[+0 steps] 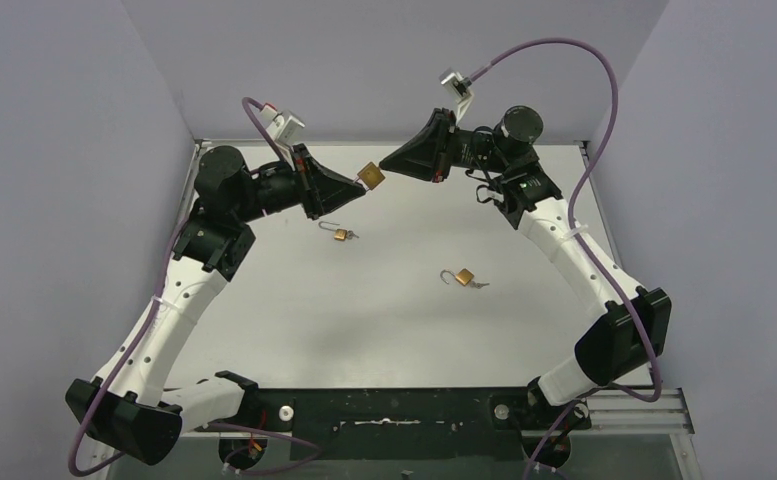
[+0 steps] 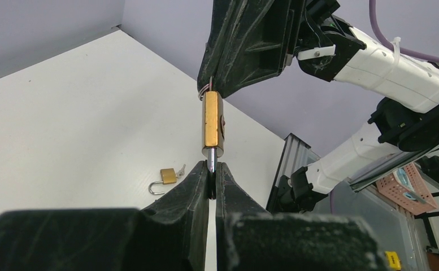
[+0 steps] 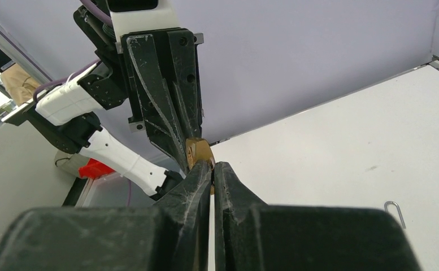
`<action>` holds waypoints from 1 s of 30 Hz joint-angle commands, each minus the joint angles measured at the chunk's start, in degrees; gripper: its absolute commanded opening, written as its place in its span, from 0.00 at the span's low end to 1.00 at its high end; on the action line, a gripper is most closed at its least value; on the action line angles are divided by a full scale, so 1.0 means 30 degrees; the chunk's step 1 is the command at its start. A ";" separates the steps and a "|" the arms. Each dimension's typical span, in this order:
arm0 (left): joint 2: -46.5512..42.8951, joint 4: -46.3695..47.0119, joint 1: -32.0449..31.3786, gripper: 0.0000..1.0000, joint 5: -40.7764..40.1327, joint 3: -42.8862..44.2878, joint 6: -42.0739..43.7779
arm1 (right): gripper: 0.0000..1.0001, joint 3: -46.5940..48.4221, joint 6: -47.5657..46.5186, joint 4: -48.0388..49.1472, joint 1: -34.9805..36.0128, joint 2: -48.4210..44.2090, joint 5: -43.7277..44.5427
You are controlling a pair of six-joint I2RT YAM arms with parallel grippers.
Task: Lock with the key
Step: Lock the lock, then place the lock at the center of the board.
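Observation:
A brass padlock (image 1: pixel 370 177) hangs in the air between both arms, above the back of the table. My left gripper (image 2: pixel 213 166) is shut on its steel shackle (image 2: pixel 212 162), with the brass body (image 2: pixel 212 127) standing up from the fingertips. My right gripper (image 3: pixel 212 165) is shut against the opposite end of the padlock (image 3: pixel 199 151). In the left wrist view, a thin sliver of the key (image 2: pixel 205 91) shows between the right fingertips and the lock body. The rest of the key is hidden.
Two more open brass padlocks with keys lie on the white table (image 1: pixel 394 320), one left of centre (image 1: pixel 341 234) and one at centre right (image 1: pixel 464 277). The first also shows in the left wrist view (image 2: pixel 168 176). Lavender-grey walls close in the back and sides.

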 commanded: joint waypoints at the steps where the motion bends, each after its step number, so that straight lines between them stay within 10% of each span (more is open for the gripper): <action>1: -0.0092 0.1047 0.0022 0.00 0.0334 0.0285 0.0277 | 0.00 0.0808 -0.0749 -0.0019 -0.0053 -0.0484 0.0109; 18: -0.0288 -0.0448 0.0169 0.00 -0.0036 -0.0206 0.0948 | 0.00 -0.1375 0.2441 0.3895 -0.2935 -0.1528 0.0123; 30: -0.0464 -0.3428 -0.1545 0.00 -0.3787 -0.2979 0.2854 | 0.00 -0.4394 -0.3333 -0.3669 -0.2857 -0.3456 0.3290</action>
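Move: My left fingers hold the padlock by its shackle, its body about 2 cm ahead and 3 cm right of them. From my right hand, which pinches the key, that padlock is some 3 cm left and 2 cm back. On the table roughly 43 cm below my right hand, one open padlock sits about 19 cm ahead and 12 cm left, another about 7 cm ahead and 16 cm right. Keeping my pinch on the key, I draw my right hand away from the padlock, right and forward about 5 cm while my left hand holds the shackle almost still; then I sink it some 4 cm, edging farther right and turning about 15 degrees clockwise. Late on, I lower my left hand about 8 cm, shackle still gripped, fingertips tipping down roughly 10 degrees. ##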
